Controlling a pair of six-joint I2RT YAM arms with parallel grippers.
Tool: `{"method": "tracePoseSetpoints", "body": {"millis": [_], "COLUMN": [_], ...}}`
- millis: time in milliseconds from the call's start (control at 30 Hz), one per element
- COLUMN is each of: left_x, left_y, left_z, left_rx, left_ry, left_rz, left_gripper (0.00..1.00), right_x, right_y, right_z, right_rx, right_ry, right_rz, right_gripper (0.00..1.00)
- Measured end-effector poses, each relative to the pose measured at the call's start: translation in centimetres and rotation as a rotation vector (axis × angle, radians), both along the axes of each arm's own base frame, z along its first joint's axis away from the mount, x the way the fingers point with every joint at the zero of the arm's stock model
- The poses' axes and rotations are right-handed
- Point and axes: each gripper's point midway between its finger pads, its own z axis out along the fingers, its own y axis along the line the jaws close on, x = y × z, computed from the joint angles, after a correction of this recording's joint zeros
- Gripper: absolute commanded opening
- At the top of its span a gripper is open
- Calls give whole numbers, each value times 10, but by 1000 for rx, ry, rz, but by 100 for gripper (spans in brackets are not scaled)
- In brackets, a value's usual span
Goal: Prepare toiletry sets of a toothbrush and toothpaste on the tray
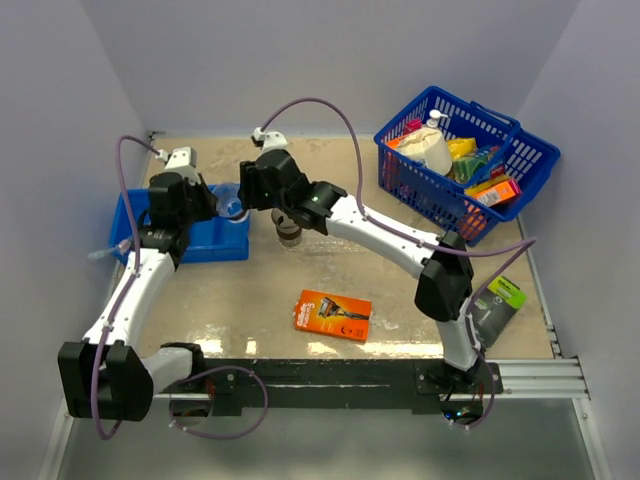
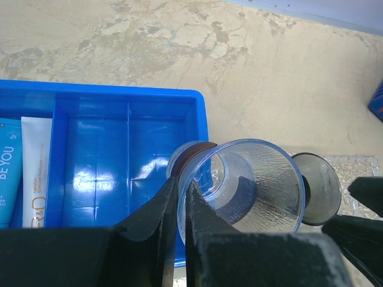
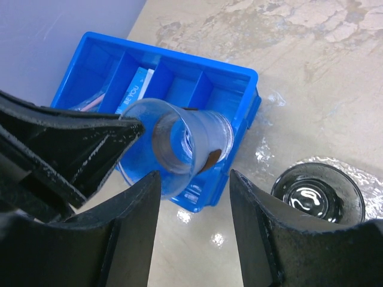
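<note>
My left gripper (image 2: 179,182) (image 1: 218,205) is shut on the rim of a clear plastic cup (image 2: 257,179) (image 3: 179,143) (image 1: 233,205). The cup is tilted in the air over the blue bin's right end and has a brown patch at its base. My right gripper (image 3: 195,176) (image 1: 246,190) stands open just beside this cup without touching it. A brownish translucent cup (image 3: 317,200) (image 2: 317,188) (image 1: 289,232) stands upright on the faint clear tray (image 3: 263,152) (image 2: 359,167). Toothpaste tubes (image 2: 33,173) (image 3: 136,89) lie in the bin. I cannot make out a toothbrush.
The blue compartment bin (image 1: 215,245) (image 2: 119,98) (image 3: 179,57) sits at the left by the wall. A blue wire basket (image 1: 530,150) of goods stands at the back right. An orange razor pack (image 1: 333,315) lies near the front, and a green-black packet (image 1: 497,303) lies by the right arm's base.
</note>
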Motion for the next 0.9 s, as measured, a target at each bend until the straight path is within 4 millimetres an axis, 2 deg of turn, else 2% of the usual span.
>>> {"method": "tracePoseSetpoints", "body": {"millis": [233,533,733,833,900], "left_x": [0,0,-2,-1,-1], "left_y": [-3,-6,-11,-13,-17], "left_z": [1,5,4,7,12], "left_rx": [-1,-8,-16,-20,-27], "left_ry": [-5,-16,-23,-36,-55], "left_rz": [-7,-23,-48,-59,-75], "left_gripper": [0,0,0,0,0], "right_x": [11,17,21,24,26], "right_y": [11,19,24,20,17], "right_z": [-11,-38,-37,-39,-40], "right_rx": [-26,-93,-103,-116,-127], "right_ry": [6,29,19,14,10], "right_rz": [-16,-40,-51,-68,-83], "right_gripper": [49,39,19,0,0]}}
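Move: The clear cup hangs tilted in the left fingers, pinched by its rim; its middle lies about 4 cm ahead of the right hand, 6 cm to its left and 8 cm lower. From the same hand, the dark cup stands some 5 cm ahead, 8 cm right and 17 cm down; the blue bin is about 7 cm ahead, 18 cm left and 20 cm down. The clear cup is roughly 3 cm ahead, 3 cm right and 3 cm below the left hand. The right fingers come to pinch the clear cup's rim on the side opposite the left fingers, closing from about half open to nearly shut around the wall. To get there the right hand sinks about 4 cm while easing forward and a little left, rolling slightly. The left hand keeps its grip on the rim and drifts some 2 cm right, rising slightly near the end. ##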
